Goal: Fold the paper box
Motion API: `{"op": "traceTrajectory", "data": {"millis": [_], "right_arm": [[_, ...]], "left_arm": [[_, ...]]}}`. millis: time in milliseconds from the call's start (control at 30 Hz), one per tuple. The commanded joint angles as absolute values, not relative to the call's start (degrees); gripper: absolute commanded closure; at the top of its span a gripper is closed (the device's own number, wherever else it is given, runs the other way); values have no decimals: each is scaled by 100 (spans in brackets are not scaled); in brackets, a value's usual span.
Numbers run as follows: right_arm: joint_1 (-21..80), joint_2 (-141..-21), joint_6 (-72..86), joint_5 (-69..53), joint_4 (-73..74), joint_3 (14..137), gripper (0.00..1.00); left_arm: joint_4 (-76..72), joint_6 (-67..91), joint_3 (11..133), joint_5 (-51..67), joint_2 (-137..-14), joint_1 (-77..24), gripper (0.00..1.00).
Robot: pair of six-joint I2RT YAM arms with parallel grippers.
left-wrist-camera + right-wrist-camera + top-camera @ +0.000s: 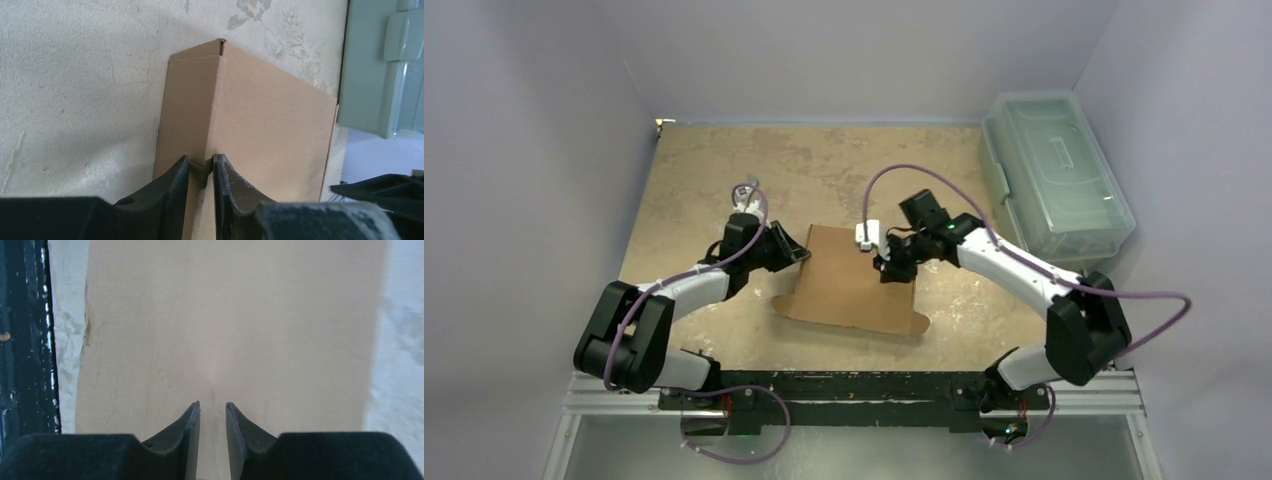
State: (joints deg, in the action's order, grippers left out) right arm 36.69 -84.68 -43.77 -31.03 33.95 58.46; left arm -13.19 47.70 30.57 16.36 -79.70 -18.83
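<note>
The brown paper box (849, 285) lies partly folded in the middle of the table. My left gripper (802, 255) is at its left edge. In the left wrist view the left gripper (201, 167) is shut on the raised side wall of the paper box (270, 115), with cardboard pinched between its fingertips. My right gripper (889, 268) is over the box's flat panel. In the right wrist view the right gripper (213, 410) has its jaws nearly together, the narrow gap is empty, and the flat panel of the paper box (230, 325) stretches beyond.
A translucent pale-green plastic bin (1054, 175) stands at the back right, and the bin (380, 65) also shows beyond the box in the left wrist view. The black base rail (854, 385) runs along the near edge; the rail (25, 340) borders the right wrist view.
</note>
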Motion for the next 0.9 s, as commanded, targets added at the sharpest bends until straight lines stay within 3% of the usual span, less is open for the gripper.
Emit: {"op": "traceTrajectory", "data": {"millis": [0,267,400,600,667,867], "right_arm": [[2948,-7639,-4096,-3837,3193,5949,67],[1371,-7164,-1726,-4305,1352,5122,35],[1182,-7373,-418,-3454,589,4773,33],[1160,-7786,-258,-3358,576,4792,34],[1160,-7870,-741,-3580,759,4899,34],[1160,-8278,-2793,-4542,2355,5840,33]], "left_arm": [[-1617,5595,2824,1038,-8084,-1932,78],[-1825,5546,3269,424,-7863,-2030,77],[-1235,4701,3564,-113,-7183,-1998,70],[-414,4147,3318,-412,-5802,-1752,26],[-339,4060,3087,198,-5407,-1640,23],[574,4910,2528,1825,-4466,-1604,24]]}}
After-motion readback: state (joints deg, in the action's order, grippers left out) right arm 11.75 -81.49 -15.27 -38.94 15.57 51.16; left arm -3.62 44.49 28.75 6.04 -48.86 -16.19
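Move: At the left hand's fingertips is the paper box lid's left edge; its back left corner is about 7 cm ahead and 1 cm right, and the front left tab some 10 cm back and 5 cm left. From the right hand, low over the lid, the back right corner lies roughly 8 cm ahead, 8 cm right and slightly below; the front right tab is 8 cm right and 11 cm back. Swinging off the middle of the lid, the right hand rises about 8 cm while going forward and right, then sinks some 6 cm over the box's back right corner, opening wide and turning clockwise. The left fingertips first push along the lid's left edge, 3 cm forward, then come free, rising about 12 cm and leftward as they spread. ##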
